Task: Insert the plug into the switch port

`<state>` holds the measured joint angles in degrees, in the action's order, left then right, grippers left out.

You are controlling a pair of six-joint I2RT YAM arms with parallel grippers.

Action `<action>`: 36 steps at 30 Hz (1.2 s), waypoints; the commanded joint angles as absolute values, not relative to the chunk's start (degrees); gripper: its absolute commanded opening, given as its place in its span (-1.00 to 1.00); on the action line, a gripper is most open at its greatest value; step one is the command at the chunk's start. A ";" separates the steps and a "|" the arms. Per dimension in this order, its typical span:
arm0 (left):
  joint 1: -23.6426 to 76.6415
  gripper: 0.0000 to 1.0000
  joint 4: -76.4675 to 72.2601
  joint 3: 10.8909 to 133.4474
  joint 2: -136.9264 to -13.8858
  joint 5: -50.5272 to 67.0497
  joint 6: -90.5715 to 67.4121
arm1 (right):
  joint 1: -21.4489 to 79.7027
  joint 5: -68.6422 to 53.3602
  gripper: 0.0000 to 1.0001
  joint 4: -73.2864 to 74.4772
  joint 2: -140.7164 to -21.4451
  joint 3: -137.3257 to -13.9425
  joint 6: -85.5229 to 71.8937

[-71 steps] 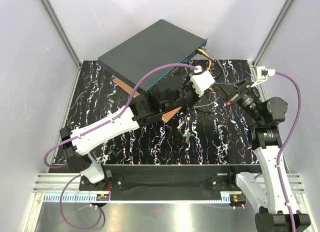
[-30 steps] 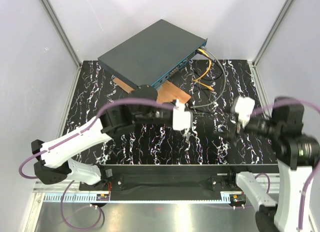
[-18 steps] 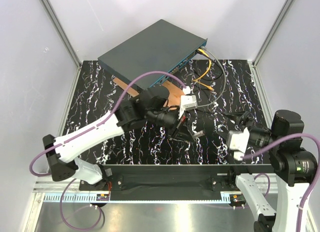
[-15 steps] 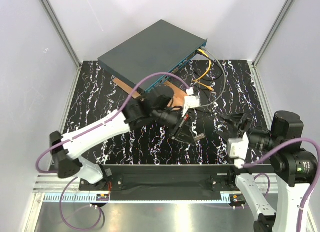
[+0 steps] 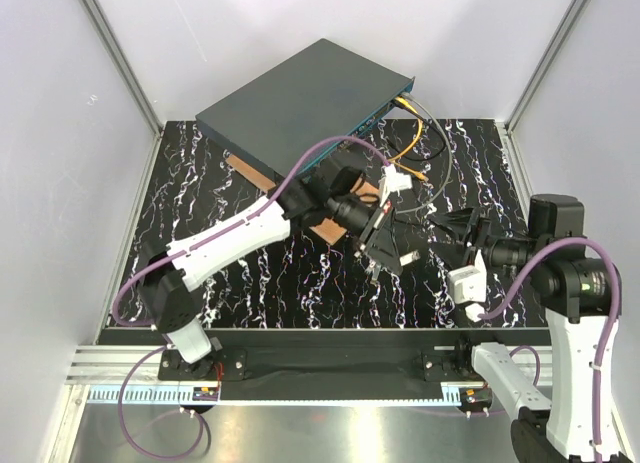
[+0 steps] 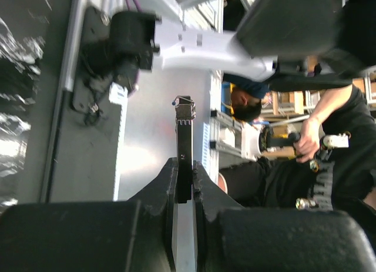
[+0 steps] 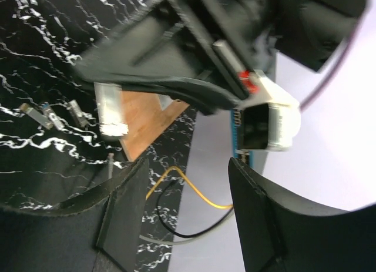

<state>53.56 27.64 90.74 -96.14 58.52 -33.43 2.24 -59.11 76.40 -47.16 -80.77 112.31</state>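
Observation:
The switch (image 5: 300,93) lies at the back of the table, its teal front face (image 5: 358,135) turned toward the right. My left gripper (image 5: 392,251) hangs over the middle of the table, well short of that face. It is shut on the plug (image 5: 405,259), a small pale piece. In the left wrist view the plug (image 6: 184,125) is a thin dark strip with a toothed tip, pinched in the left gripper (image 6: 184,166). My right gripper (image 5: 462,226) is just right of it. The right gripper (image 7: 188,163) stands open with nothing between its fingers.
Yellow cables (image 5: 410,148) and a long grey cable (image 5: 440,173) run from the switch's right end across the table. A brown wooden board (image 5: 327,229) lies partly under my left arm. Small loose metal bits (image 7: 44,115) lie on the black marbled table (image 5: 200,203).
The left arm has swung down toward the front of the table, away from the switch, still gripping the plug. The right gripper has dropped toward the table's middle, and its jaws have narrowed somewhat.

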 commanded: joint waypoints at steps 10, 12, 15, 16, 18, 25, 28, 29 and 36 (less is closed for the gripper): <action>49.48 -1.00 30.85 96.50 -99.31 55.81 -30.06 | 2.55 -61.08 0.22 93.87 -44.82 -71.55 118.21; 49.57 -1.00 30.85 96.42 -99.49 55.46 -30.23 | 2.55 -61.26 0.23 93.78 -45.52 -71.37 118.65; 49.66 -1.00 30.94 96.42 -99.76 55.28 -29.97 | 2.55 -61.08 0.23 93.87 -46.41 -71.19 118.92; 49.83 -1.00 30.94 96.42 -99.84 55.20 -29.88 | 2.55 -60.74 0.23 93.78 -46.67 -71.02 119.09; 50.10 -1.00 31.02 96.59 -99.84 55.28 -29.62 | 2.55 -60.21 0.22 93.87 -47.02 -70.32 120.05; 50.98 -1.00 31.64 98.35 -100.81 55.29 -28.83 | 2.72 -59.59 0.21 93.87 -48.86 -68.82 121.99; 51.33 -1.00 31.55 98.26 -101.07 55.37 -29.09 | 2.81 -59.85 0.21 93.78 -49.30 -68.82 123.05; 51.33 -1.00 31.47 98.35 -101.07 55.37 -29.00 | 2.81 -59.85 0.21 93.78 -49.39 -68.82 123.57; 51.77 -1.00 29.36 98.70 -102.48 56.42 -31.37 | 3.16 -59.06 0.17 93.69 -50.36 -68.47 127.27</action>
<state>51.40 32.40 95.72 -101.89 55.27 -30.13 2.70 -59.16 76.84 -49.78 -68.45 113.43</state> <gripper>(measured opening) 0.111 0.589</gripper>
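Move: The plug, held in the left gripper's shut fingers, sits about 5 cm to the left of the open right gripper, 2 cm back and some 6 cm below it. From the left hand, the right gripper it works towards is about 7 cm to the right, 4 cm ahead and 6 cm higher. The small loose modules lie on the table some 8 cm left of the right hand, 4 cm ahead and 33 cm down. Lower the right gripper about 8 cm, easing off towards the end, to bring its still half-open, left-pointing fingers level with the plug, rolling it some 15 degrees so that its forward side dips. Meanwhile carry the plug in the left gripper about 4 cm forward, then let it settle a couple of centimetres down and slightly back, keeping the grip. ##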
